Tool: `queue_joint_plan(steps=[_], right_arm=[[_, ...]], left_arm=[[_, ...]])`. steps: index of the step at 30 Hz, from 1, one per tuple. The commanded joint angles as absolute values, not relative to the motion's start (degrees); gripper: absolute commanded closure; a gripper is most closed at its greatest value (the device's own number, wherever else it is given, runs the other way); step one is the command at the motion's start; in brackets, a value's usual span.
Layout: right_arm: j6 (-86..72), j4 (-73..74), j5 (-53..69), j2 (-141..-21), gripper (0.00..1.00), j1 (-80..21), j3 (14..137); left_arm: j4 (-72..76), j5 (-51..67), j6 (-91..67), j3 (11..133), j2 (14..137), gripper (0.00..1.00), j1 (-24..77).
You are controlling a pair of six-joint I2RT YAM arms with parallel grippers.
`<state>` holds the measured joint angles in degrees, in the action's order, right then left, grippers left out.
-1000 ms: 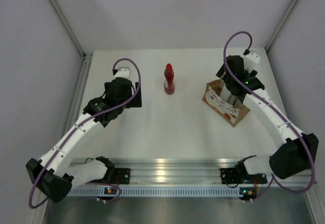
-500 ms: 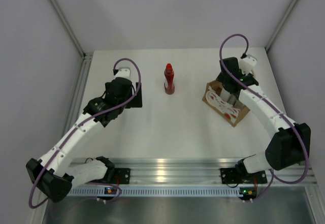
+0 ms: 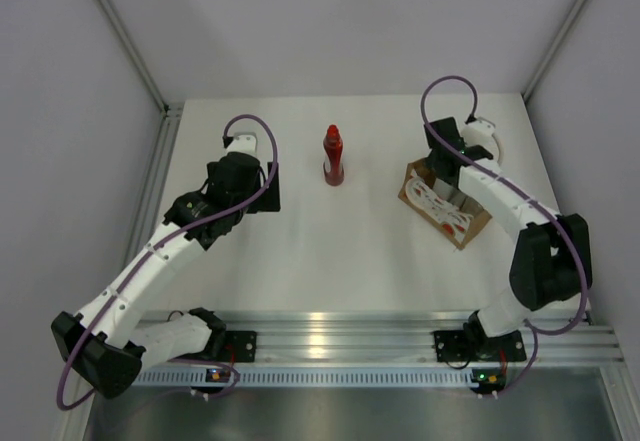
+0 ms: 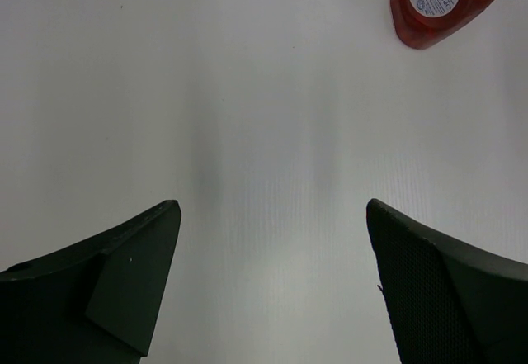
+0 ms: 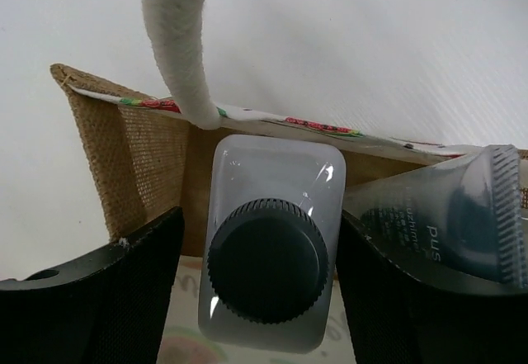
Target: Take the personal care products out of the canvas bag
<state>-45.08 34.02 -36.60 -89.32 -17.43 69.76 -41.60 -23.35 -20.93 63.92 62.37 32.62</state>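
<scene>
The canvas bag [image 3: 452,217] stands at the right of the table, tan weave [image 5: 147,159] with a printed side. My right gripper [image 3: 447,168] reaches down into its mouth. In the right wrist view the right gripper [image 5: 260,225] has its fingers [image 5: 124,298] closing on both sides of a pale translucent bottle with a dark ribbed cap [image 5: 276,174]. A grey tapered tube [image 5: 445,215] leans in the bag just right of it. The red bottle [image 3: 333,156] stands upright at mid-table, also at the top right [image 4: 445,1] of the left wrist view. My left gripper [image 3: 266,189] hangs open over bare table [image 4: 272,215].
The bag's cream looped handle [image 5: 177,42] arches over the opening just behind the translucent bottle. Grey walls and a metal frame enclose the white table [image 3: 330,251]. The aluminium rail [image 3: 330,336] with both arm bases runs along the near edge.
The right arm came down over the bag and its jaws narrowed around the dark-capped bottle. The left arm and the red bottle stayed still.
</scene>
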Motion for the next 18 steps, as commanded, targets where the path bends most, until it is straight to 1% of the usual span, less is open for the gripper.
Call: queue_joint_plan(steps=[1,6,9,10,12,13,15,16,18], right_arm=[[-45.3,35.0,-38.1,-91.4,0.31,-15.5,72.2],[-45.9,35.0,-37.6,-94.8,0.34,-15.1,72.7],[-46.3,34.8,-37.5,-95.7,0.38,-14.9,72.9],[-46.6,34.9,-37.7,-95.8,0.44,-15.0,73.1],[-46.6,34.9,-37.7,-95.7,0.49,-15.1,73.4],[-46.7,34.8,-38.1,-95.6,0.55,-15.1,73.6],[-46.4,34.9,-38.6,-95.1,0.6,-15.3,74.0],[-46.2,34.9,-39.0,-95.0,0.66,-15.3,74.3],[-45.7,34.8,-39.3,-94.5,0.71,-15.6,75.0]], left_arm=[[-41.0,-22.9,-20.7,63.6,61.3,0.02,32.7],[-41.0,-22.8,-20.7,63.6,61.6,0.02,32.7],[-41.0,-22.4,-20.6,63.6,61.8,0.02,32.7],[-41.0,-22.3,-20.6,63.6,62.0,0.02,32.7],[-41.0,-22.1,-20.5,63.7,62.0,0.02,32.7],[-40.9,-22.0,-20.5,63.7,62.1,0.02,32.7],[-41.0,-22.0,-20.4,63.7,62.1,0.02,32.7],[-41.0,-21.9,-20.5,63.7,62.1,0.02,32.7],[-41.0,-21.9,-20.5,63.7,62.1,0.02,32.7]])
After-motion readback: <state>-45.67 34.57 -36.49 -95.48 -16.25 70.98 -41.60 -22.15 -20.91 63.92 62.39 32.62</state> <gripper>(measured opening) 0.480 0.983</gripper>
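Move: Just under the right hand, inside the canvas bag, the dark-capped bottle has its middle some 6 cm below and 1 cm ahead, 1 cm to the right. A clear tube leans beside it, about 6 cm right of the hand and 4 cm back; the red bottle stands on the table some 30 cm left, about 1 cm farther out. From the left hand, the dark-capped bottle lies roughly 45 cm right, 11 cm ahead and 14 cm lower. Sinking about 3.5 cm deeper over the bag, the right hand brings its open fingers down astride the upper part of the dark-capped bottle, its wrist tipping some 5 degrees farther down. It then stops and closes the fingers by about a quarter of their range, pinching the bottle by both sides. ##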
